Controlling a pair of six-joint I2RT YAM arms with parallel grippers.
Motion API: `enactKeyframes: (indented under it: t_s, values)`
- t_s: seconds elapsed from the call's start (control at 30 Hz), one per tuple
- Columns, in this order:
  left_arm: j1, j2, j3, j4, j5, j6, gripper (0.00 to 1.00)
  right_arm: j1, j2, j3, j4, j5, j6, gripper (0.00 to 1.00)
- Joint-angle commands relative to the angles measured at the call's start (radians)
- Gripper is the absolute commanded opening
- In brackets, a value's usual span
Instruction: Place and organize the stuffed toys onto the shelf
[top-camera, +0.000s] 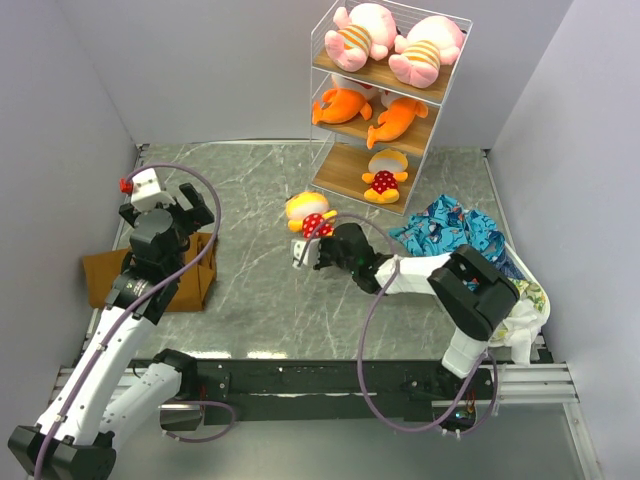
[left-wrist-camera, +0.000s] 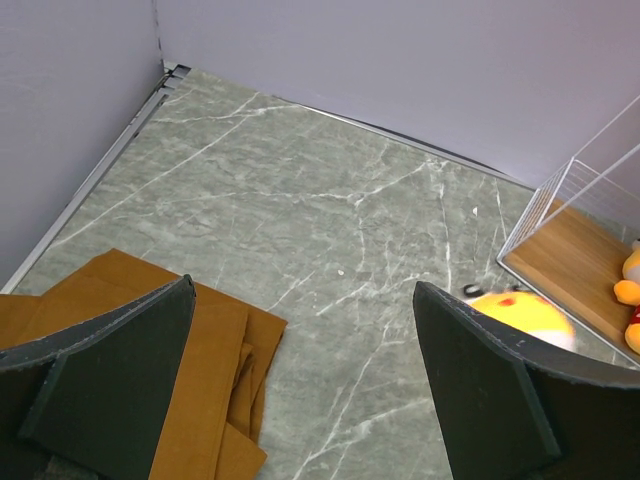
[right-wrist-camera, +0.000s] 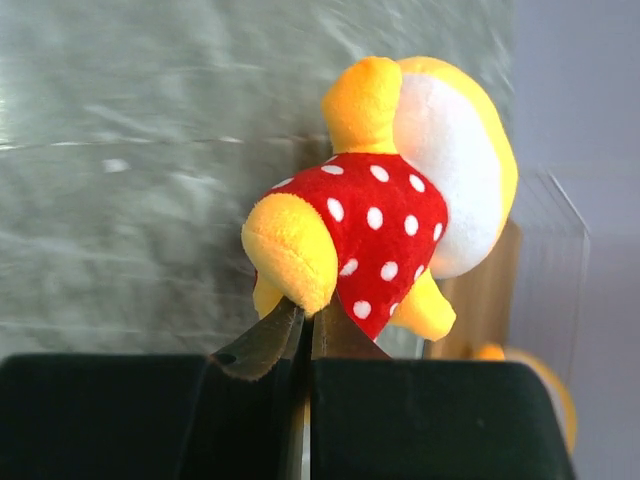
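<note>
The white wire shelf (top-camera: 322, 95) stands at the back. Two pink toys (top-camera: 362, 33) (top-camera: 428, 50) lie on its top board, two orange fish toys (top-camera: 340, 103) (top-camera: 398, 115) on the middle board, and one yellow toy in a red dotted shirt (top-camera: 383, 178) on the bottom board. A second yellow toy (top-camera: 309, 214) (right-wrist-camera: 380, 205) lies on the table in front of the shelf. My right gripper (top-camera: 312, 240) (right-wrist-camera: 305, 322) is shut, its fingertips pinching this toy's lower edge by one foot. My left gripper (top-camera: 187, 214) (left-wrist-camera: 302, 285) hangs open at the left, holding nothing.
A folded brown cloth (top-camera: 105, 272) (left-wrist-camera: 215, 340) lies under the left gripper. A blue patterned cloth (top-camera: 455, 228) is heaped to the right of the shelf, with a white cloth (top-camera: 522, 320) near the right arm's base. Grey walls close in the table.
</note>
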Motion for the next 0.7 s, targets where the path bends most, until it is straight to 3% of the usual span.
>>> enactKeyframes:
  t_s: [0.0, 0.2, 0.37, 0.67]
  values:
    - [0.003, -0.016, -0.004, 0.034, -0.024, -0.017, 0.96, 0.003, -0.093, 0.085, -0.007, 0.241, 0.222, 0.0]
    - [0.003, -0.021, -0.005, 0.032, -0.029, -0.023, 0.97, -0.017, -0.113, 0.141, -0.064, 0.355, 0.236, 0.0]
    - [0.003, -0.035, -0.01, 0.032, -0.041, -0.025, 0.96, -0.067, -0.006, 0.286, -0.139, 0.406, 0.261, 0.0]
    - [0.003, -0.041, -0.011, 0.031, -0.046, -0.031, 0.96, -0.115, 0.22, 0.493, -0.119, 0.449, 0.265, 0.0]
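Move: The right hand, already pinching the polka-dot yellow toy by one leg, takes it to the free left half of the bottom shelf, about 17 cm ahead, 5 cm right and roughly level. The yellow toy already on that shelf sits about 16 cm ahead and 15 cm right of this hand; the left orange toy is some 20 cm ahead, 5 cm right and 22 cm up. From the left hand the free spot lies about 22 cm ahead, 36 cm right and 22 cm down. Keeping its closed grip on the toy's leg, the right hand swings forward about 11 cm and 5 cm to the right, rising some 8 cm as it goes and beginning to sink slightly at the end while still pushing forward towards the free left half of the bottom shelf. Meanwhile the wrist turns clockwise some 30 degrees, bringing the fingers and the toy from pointing forward-left to nearly straight at the shelf, the toy's head leading. ##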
